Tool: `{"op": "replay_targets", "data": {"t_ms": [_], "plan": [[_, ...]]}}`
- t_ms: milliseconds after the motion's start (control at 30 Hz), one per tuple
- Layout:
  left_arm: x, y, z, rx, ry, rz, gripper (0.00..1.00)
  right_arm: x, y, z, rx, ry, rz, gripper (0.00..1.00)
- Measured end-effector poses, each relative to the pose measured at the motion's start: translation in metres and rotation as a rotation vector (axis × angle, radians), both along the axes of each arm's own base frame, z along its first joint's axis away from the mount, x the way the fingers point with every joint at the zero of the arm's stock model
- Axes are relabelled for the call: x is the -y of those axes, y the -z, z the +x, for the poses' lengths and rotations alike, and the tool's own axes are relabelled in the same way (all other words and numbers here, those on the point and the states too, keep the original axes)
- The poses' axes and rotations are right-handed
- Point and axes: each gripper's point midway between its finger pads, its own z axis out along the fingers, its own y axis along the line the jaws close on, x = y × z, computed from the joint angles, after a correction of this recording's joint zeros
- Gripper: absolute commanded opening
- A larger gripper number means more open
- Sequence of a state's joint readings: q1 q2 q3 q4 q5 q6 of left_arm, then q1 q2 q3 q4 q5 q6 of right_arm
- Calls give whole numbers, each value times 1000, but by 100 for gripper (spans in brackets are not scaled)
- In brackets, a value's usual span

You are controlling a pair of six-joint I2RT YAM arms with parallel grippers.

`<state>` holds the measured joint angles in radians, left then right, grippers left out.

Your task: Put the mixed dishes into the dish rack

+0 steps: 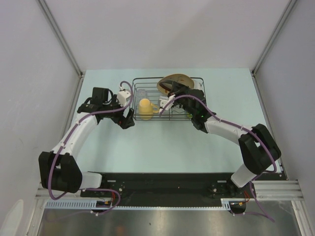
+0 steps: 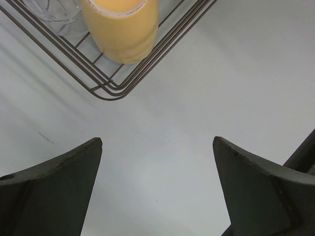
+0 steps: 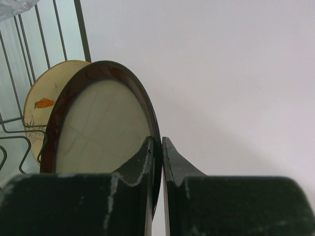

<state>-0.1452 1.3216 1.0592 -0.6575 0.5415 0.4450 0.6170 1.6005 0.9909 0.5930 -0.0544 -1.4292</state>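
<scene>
The black wire dish rack (image 1: 197,101) stands at the back middle of the table. In its left part are the yellow-orange mug (image 1: 145,106) and the clear glass (image 1: 141,93). My right gripper (image 3: 162,143) is shut on the rim of the dark-rimmed plate (image 3: 103,128), which it holds upright over the rack. The leaf-pattern plate (image 3: 42,101) stands on edge just behind it. My left gripper (image 2: 157,142) hangs open and empty over bare table, just off the rack's corner (image 2: 110,91), near the mug (image 2: 123,29) and the glass (image 2: 49,10).
The right arm (image 1: 221,128) reaches across the rack's right front corner, where a bit of green (image 1: 189,116) shows under it. Grey walls close in the table on the left, right and back.
</scene>
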Motion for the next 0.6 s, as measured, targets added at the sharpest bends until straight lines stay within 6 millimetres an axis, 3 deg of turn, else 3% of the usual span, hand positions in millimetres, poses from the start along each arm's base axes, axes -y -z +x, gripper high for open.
{"op": "replay_targets", "data": {"t_ms": [200,433,600], "plan": [[0,0,1,7,0,-1,100,5,-14,-3,-9,-22,45,0],[0,6,0,-11,-2,0,100,18,-60,-7,20,-62,89,0],[0,7,0,-18,-8,-3,100,8,-81,-14,-40,-166,23,0]]}}
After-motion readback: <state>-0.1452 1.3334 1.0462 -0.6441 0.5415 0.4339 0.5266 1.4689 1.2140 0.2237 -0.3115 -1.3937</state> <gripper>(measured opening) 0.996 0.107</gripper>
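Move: The right gripper already grips the brown-rimmed plate by its rim. Its place is the rack's divider wires, about 20 cm below, some 3 cm back and 4 cm to the right. The flower plate stands about 14 cm below, 4 cm ahead and 5 cm left. The green bowl is around 7 cm back, 11 cm right and 19 cm below. From the left gripper the divider wires lie about 10 cm ahead, 22 cm right and 10 cm lower. Keep the right fingers shut on the brown-rimmed plate's rim and raise it about 8 cm, nearly straight up, away from the divider wires and the flower plate, gathering speed after a slow start. Let the hand drift slightly left and then back right while it draws back a little, and turn it some 10 degrees counter-clockwise towards the end. ##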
